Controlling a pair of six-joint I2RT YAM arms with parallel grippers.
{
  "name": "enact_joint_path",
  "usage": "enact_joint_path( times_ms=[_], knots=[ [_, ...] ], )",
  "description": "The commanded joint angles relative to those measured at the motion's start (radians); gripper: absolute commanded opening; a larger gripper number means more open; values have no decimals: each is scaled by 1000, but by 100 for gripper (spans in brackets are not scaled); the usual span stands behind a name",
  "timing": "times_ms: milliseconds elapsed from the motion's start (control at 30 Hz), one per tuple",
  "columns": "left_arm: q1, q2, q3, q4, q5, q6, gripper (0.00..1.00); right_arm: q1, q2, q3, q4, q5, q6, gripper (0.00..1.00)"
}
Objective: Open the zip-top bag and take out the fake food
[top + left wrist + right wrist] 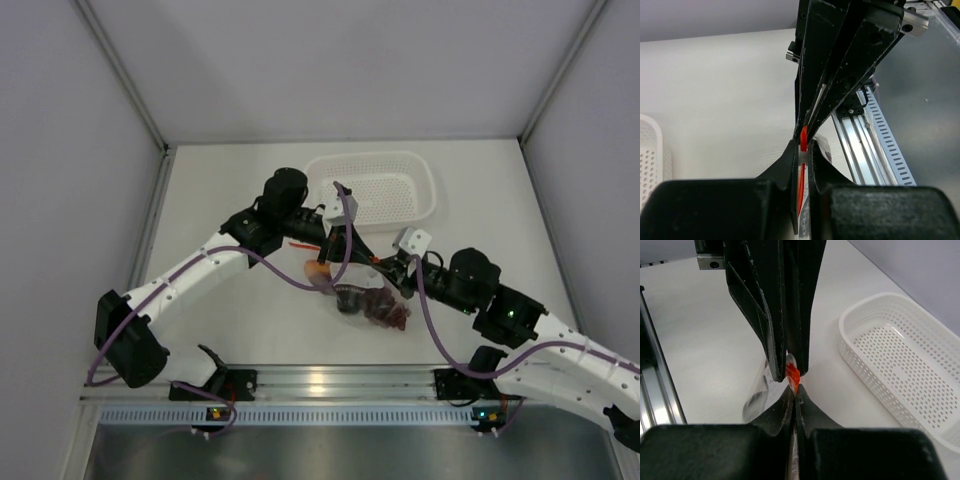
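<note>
The clear zip-top bag [355,290] hangs just above the table centre, held by its orange-red zip strip [801,180]. My left gripper [352,250] and right gripper [385,268] meet tip to tip, each shut on the strip. In the left wrist view my gripper [803,146] pinches the strip, and the right gripper's fingers [840,60] come in from above. In the right wrist view my gripper [794,389] clamps the strip [791,374] against the left gripper's fingers [785,305]. The fake food lies inside the bag: a dark red grape cluster [387,312], an orange piece [318,270] and a dark round fruit [350,298].
A white perforated basket [428,195] stands empty behind the grippers, and it also shows in the right wrist view [850,335]. A metal rail [330,380] runs along the table's near edge. Grey walls enclose the table on three sides.
</note>
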Motion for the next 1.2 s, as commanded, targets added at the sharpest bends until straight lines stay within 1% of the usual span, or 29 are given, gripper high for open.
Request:
enact_joint_path(
  times_ms=[0,33,167,267,300,400,600,733,767,833,933,1167],
  knots=[
    [11,4,4,-24,-5,72,0,-10,-55,-7,173,40,47,0],
    [11,11,6,-31,-5,79,0,-11,-60,-12,200,67,51,0],
    [27,26,18,-74,-31,119,0,-13,-101,-21,194,129,77,0],
    [67,32,13,-88,-17,124,0,-13,-145,-18,185,207,107,0],
    [95,34,10,-88,-5,121,0,-13,-158,-19,159,243,111,0],
    [147,35,-1,-88,8,116,0,-13,-195,-13,118,279,127,0],
    [222,41,-36,-90,-12,104,0,-13,-251,-16,47,348,147,0],
    [291,46,-60,-88,9,82,0,-13,-308,-3,-9,466,163,0],
    [306,44,-68,-91,11,75,0,-13,-316,4,-19,491,195,0],
    [336,34,-79,-90,9,69,0,-14,-320,14,-39,538,205,0],
    [353,15,-102,-90,11,82,0,-13,-317,22,-53,535,208,0],
    [377,14,-136,-90,-23,61,0,-13,-307,28,-49,532,208,0]
  ],
)
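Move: The zip's slider is already pinched in the left fingers, the bag's right-hand corner in the right ones, with the slider only about 3 cm to the right hand's left, 1 cm ahead and 1 cm higher. The zip's far end lies roughly 16 cm to the left of the left hand, 5 cm ahead and 4 cm lower. The fake food hangs about 12 cm below that hand, 4 cm back and 1 cm left; the white basket sits some 28 cm ahead, 3 cm right and 24 cm below. The zip's slider is dragged along the red strip towards its far end by the left hand, which keeps its pinch and goes forward, left and down, some 15 cm in all, turning about 20 degrees counter-clockwise. The right hand keeps hold of its corner and pulls about 10 cm the other way, to the right, rising a little early on and turning nearly 30 degrees clockwise. ##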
